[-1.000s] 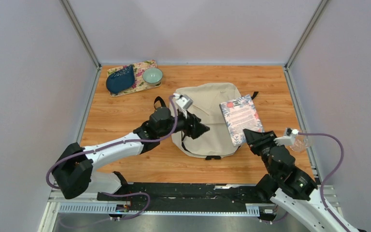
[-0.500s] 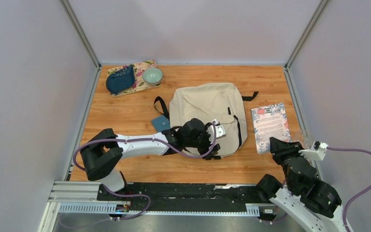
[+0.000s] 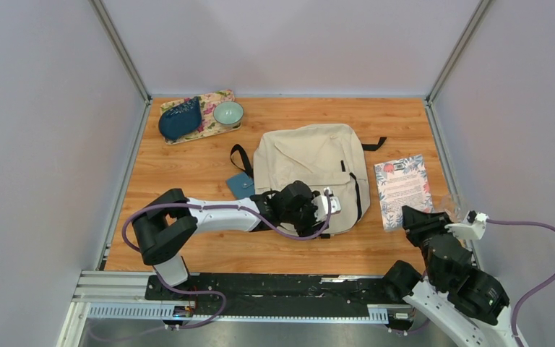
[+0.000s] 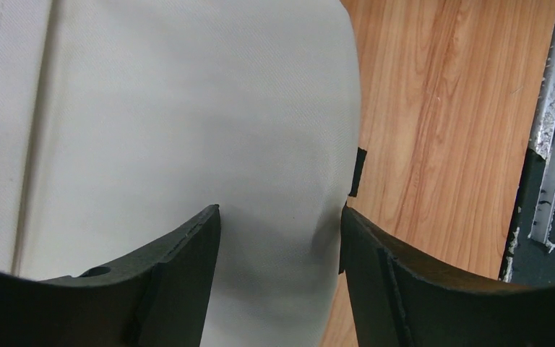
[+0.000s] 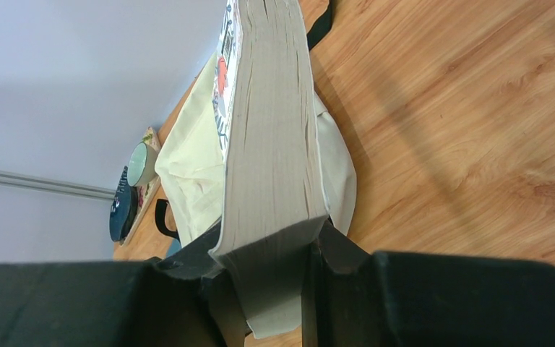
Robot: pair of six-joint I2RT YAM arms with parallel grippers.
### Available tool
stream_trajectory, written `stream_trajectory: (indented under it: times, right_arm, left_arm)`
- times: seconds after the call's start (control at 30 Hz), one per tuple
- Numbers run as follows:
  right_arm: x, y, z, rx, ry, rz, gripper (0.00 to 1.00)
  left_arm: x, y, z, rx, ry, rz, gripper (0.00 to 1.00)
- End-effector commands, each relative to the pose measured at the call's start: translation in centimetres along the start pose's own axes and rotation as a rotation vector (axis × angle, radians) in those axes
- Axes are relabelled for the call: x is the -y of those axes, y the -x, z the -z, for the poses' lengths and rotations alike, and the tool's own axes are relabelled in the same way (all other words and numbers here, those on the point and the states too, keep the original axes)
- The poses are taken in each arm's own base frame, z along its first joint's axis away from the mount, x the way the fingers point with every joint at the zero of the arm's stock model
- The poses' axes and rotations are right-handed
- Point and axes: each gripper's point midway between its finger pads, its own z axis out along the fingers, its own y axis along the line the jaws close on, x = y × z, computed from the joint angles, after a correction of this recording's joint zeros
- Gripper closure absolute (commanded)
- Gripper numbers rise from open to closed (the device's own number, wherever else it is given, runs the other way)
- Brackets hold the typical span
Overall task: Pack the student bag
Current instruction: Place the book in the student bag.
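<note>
The student bag (image 3: pixel 309 165) lies flat in the middle of the table, cream fabric with black straps. My left gripper (image 3: pixel 319 217) hovers open over the bag's near right edge. In the left wrist view its fingers (image 4: pixel 181 275) straddle plain cream bag fabric (image 4: pixel 188 108), with nothing between them. My right gripper (image 3: pixel 414 217) is shut on the near end of a thick book with a floral cover (image 3: pixel 402 188), held to the right of the bag. The right wrist view shows the book's page edge (image 5: pixel 271 144) clamped in my right gripper (image 5: pixel 274 282), with the bag (image 5: pixel 188 166) behind it.
A small dark blue pouch (image 3: pixel 240 185) lies against the bag's left side. At the back left, a floral tray (image 3: pixel 217 124) carries a dark blue object (image 3: pixel 180 120) and a pale green bowl (image 3: pixel 227 113). Grey walls enclose the table on three sides; a black rail (image 3: pixel 274 285) runs along the near edge.
The right gripper has carried the book from above the bag's right side out to its right. The left gripper has moved from over the bag's middle to its near edge.
</note>
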Motion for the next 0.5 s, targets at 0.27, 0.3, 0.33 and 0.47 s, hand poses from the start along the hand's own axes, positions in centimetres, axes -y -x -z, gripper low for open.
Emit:
stream_trajectory:
  times: [0.27,0.3,0.33,0.47]
  right_arm:
    - [-2.9,0.8,-0.3,0.027,0.078,-0.106,1.00]
    - [-2.8,0.8,-0.2,0.028,0.079,-0.106,1.00]
    - [-2.8,0.8,-0.2,0.028,0.078,-0.100,1.00]
    - [-2.7,0.8,-0.1,0.021,0.081,-0.087,1.00]
  left_arm:
    - [-1.2,2.6,-0.1,0.041,0.058,-0.015,0.85]
    - [-1.2,2.9,0.1,0.051,0.060,-0.014,0.86]
    - [-1.1,2.9,0.2,0.058,0.058,-0.012,0.90]
    - [-1.4,4.7,1.4,0.116,0.081,-0.011,1.00]
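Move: The near edge of the bag's mouth lies between the left hand's open fingers, about 1 cm back and 2 cm below. The black strap is some 2 cm back and 3 cm to the right, 3 cm down; the blue notebook is roughly 20 cm left and 12 cm ahead. From the right hand, already holding the book, that edge is about 24 cm left, 2 cm ahead and 15 cm below. The left hand stays within about 1 cm and shuts its wide-open fingers, pinching the bag's near edge. ##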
